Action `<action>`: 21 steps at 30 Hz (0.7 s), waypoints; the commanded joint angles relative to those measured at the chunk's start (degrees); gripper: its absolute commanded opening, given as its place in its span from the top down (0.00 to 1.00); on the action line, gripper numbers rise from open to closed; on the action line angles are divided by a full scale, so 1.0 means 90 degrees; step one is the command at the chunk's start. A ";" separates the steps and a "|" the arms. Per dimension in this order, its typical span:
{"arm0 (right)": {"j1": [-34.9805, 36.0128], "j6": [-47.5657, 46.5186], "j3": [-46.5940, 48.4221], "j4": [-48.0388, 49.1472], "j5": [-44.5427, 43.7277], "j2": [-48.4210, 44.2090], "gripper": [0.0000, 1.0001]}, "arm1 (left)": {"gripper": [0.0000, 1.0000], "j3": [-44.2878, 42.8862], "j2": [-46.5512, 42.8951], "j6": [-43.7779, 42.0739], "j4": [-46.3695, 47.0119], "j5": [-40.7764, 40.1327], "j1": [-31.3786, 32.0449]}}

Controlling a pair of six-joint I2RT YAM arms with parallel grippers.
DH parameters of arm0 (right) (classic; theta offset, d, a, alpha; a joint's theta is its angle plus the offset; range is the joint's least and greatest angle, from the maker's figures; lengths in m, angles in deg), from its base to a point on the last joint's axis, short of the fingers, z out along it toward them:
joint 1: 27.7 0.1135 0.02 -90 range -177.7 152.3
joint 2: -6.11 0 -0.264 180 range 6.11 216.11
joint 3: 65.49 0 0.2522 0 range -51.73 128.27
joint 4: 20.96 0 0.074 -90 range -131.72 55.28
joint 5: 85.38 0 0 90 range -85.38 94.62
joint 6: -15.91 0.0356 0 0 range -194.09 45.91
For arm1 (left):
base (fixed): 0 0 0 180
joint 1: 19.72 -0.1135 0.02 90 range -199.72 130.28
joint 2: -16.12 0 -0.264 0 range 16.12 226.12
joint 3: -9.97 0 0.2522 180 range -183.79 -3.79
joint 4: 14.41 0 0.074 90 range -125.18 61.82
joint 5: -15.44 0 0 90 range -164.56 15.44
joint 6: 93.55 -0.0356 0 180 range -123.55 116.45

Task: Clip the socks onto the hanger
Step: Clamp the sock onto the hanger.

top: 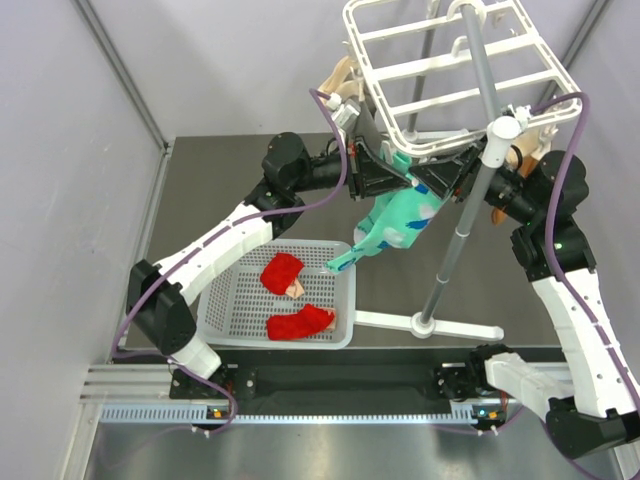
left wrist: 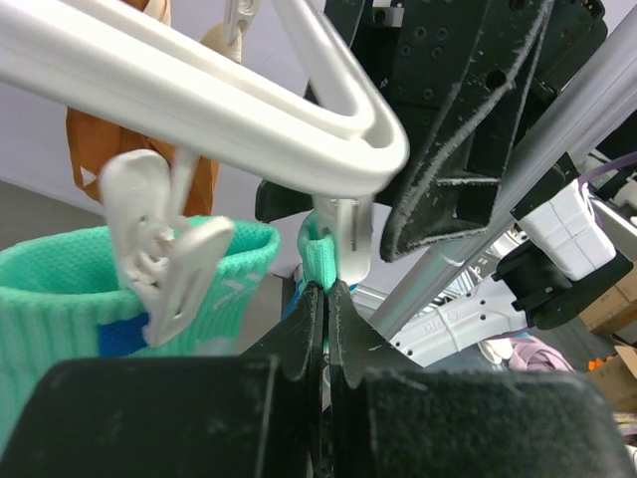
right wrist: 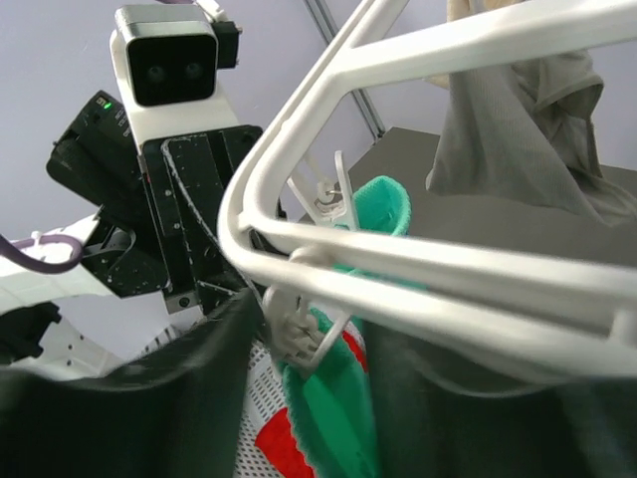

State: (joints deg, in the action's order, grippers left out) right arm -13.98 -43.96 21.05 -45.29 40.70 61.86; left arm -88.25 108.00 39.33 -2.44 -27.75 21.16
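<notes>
The white hanger [top: 450, 75] stands on its grey pole [top: 465, 200]. Two mint-green socks [top: 395, 225] hang below its near left corner. My left gripper [left wrist: 326, 299] is shut on the cuff of one mint sock [left wrist: 320, 261], held up against a white clip [left wrist: 348, 239]. The other mint sock [left wrist: 60, 289] hangs at a second clip [left wrist: 164, 259]. My right gripper [right wrist: 309, 398] is open, its fingers [right wrist: 179, 398] on either side of a clip [right wrist: 299, 334] and the mint cuff [right wrist: 333, 418]. Two red socks [top: 283, 272] [top: 300, 322] lie in the basket.
The white perforated basket [top: 225, 300] sits at front left, below the hanging socks. The hanger's white foot [top: 440, 325] lies to its right. Beige socks [right wrist: 518, 110] and an orange-brown sock [left wrist: 90, 139] hang on other clips. Grey walls enclose the table.
</notes>
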 commanded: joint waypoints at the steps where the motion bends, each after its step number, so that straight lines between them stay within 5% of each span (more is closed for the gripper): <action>1: 0.0048 -0.0018 0.0205 0.0012 0.0025 -0.0120 0.47 | 1.00 -0.0341 -0.0042 0.0139 0.0539 -0.0035 -0.0021; 6: 0.0048 -0.0037 0.0293 -0.0212 -0.0463 -0.0256 0.26 | 1.00 -0.0254 -0.0130 0.0070 0.0451 -0.0142 -0.0031; 13: 0.0039 -0.0193 0.0429 -0.1001 -0.2051 -0.0530 0.17 | 1.00 -0.0273 -0.0354 -0.0417 -0.0436 -0.0990 -0.0079; 17: 0.0048 -0.0350 0.0673 -0.1579 -0.2972 -0.0667 0.16 | 1.00 -0.0273 -0.0550 -0.0730 -0.1208 -0.2055 -0.0206; 21: 0.0039 -0.0428 0.1015 -0.2155 -0.3636 -0.0589 0.17 | 1.00 -0.0156 -0.0550 -0.0526 -0.1268 -0.2135 -0.0479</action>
State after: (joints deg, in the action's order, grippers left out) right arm -13.98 -46.17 26.23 -60.11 15.96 56.70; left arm -88.45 105.64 34.91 -13.06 -42.57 18.89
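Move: The left gripper still pinches the second teal sock's rim, and the corner clip lies only about 2 cm to its right and 2 cm above. The first teal sock's clip is about 5 cm ahead and 2 cm left of the gripper, slightly higher; the hanger corner is some 4 cm above, 1 cm right and 1 cm back. The right gripper has that corner clip practically between its pads, about 1 cm to its left. Open the right gripper wide to let go of the corner clip, then draw it off to the right by about 7 cm, swinging the fingers some 25 degrees clockwise. Keep the left gripper shut on the sock's rim beside the clip and, as the right hand leaves, carry it forward and a little left, turning it counter-clockwise. ##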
